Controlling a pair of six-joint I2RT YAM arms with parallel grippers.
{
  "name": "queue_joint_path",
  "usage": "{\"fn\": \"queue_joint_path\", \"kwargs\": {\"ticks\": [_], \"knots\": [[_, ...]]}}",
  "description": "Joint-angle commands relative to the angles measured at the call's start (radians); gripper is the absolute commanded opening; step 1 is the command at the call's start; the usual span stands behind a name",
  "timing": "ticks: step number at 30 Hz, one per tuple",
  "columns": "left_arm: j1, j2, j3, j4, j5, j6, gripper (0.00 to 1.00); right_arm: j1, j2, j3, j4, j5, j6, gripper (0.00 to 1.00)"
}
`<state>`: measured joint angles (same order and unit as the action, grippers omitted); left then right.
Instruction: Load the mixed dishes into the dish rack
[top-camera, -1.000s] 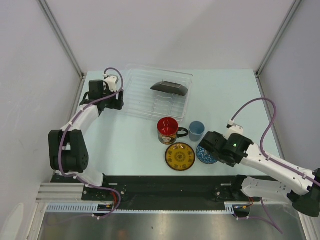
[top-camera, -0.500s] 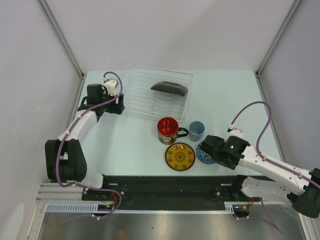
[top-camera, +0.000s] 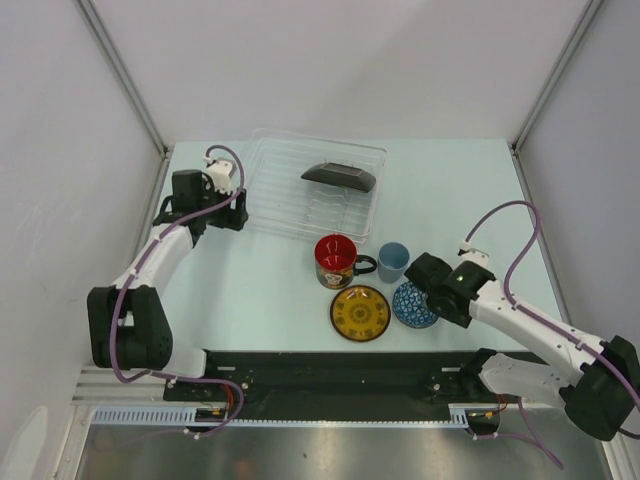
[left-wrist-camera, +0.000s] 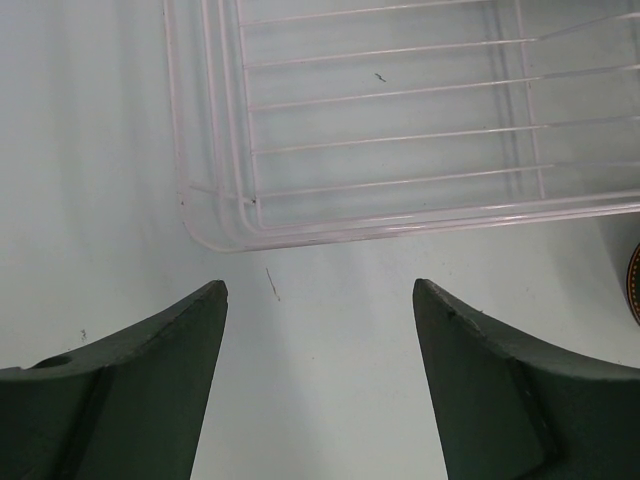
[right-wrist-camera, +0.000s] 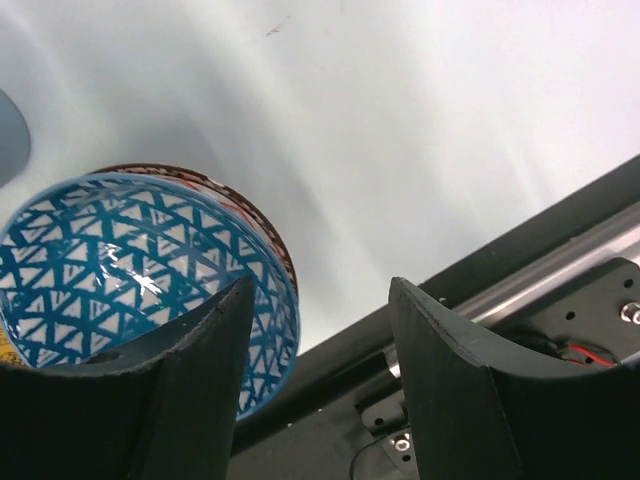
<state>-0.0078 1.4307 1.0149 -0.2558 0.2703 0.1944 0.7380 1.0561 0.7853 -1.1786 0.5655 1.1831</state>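
Observation:
The clear dish rack (top-camera: 290, 200) stands at the back left of centre, with the black square plate (top-camera: 340, 177) leaning inside it. In front of it stand the red mug (top-camera: 336, 258), the light-blue cup (top-camera: 393, 261), the yellow saucer (top-camera: 360, 313) and the blue-white bowl (top-camera: 410, 306). My right gripper (top-camera: 424, 287) is open at the bowl's right edge. In the right wrist view the bowl (right-wrist-camera: 120, 250) has its rim between the jaws, one finger (right-wrist-camera: 190, 390) over its inside, the gripper (right-wrist-camera: 320, 286) not touching on the outer side. My left gripper (left-wrist-camera: 320, 288) is open and empty just outside the rack's corner (left-wrist-camera: 215, 235).
Grey side walls and slanted frame posts (top-camera: 120, 70) close in the table. A black rail (top-camera: 330, 370) runs along the near edge, right beside the bowl. The red mug's black handle (top-camera: 366, 264) points at the cup.
My right gripper has lowered at the bowl's right side, and its jaws have narrowed around the rim. My left gripper has barely moved, staying by the rack's corner.

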Motion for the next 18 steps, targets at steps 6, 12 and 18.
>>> {"fn": "queue_joint_path", "kwargs": {"ticks": [6, 12, 18], "knots": [[0.005, -0.046, -0.018, 0.023, 0.035, 0.014, 0.80, -0.037, 0.059, 0.000, 0.135, -0.059, -0.108, 0.56], [0.005, -0.059, -0.021, 0.027, 0.032, 0.022, 0.80, -0.052, 0.085, 0.000, 0.168, -0.088, -0.146, 0.45], [0.005, -0.065, -0.036, 0.036, 0.027, 0.023, 0.80, -0.065, 0.099, 0.000, 0.188, -0.108, -0.171, 0.38]]}}
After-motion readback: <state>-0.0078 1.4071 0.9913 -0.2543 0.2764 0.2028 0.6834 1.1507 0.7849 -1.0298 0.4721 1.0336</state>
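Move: The blue bowl sits about 5 cm to the right hand's left and 1 cm ahead, its middle some 6 cm lower, so its right rim is nearest the fingers. From that hand the blue cup stands about 9 cm ahead and 10 cm left, the yellow plate roughly 16 cm left and 1 cm back. From the left hand the bowl lies about 40 cm right, 23 cm back and 11 cm down. The blue bowl's right rim is what the right hand closes in on: the hand eases left and forward while sinking, about 3 cm in all, bringing one finger over the inside of the bowl and the other just off its outer edge. The half-open fingers narrow by over a third as they come, not yet shut, with only a slight wrist turn; contact with the rim can't be made out. ##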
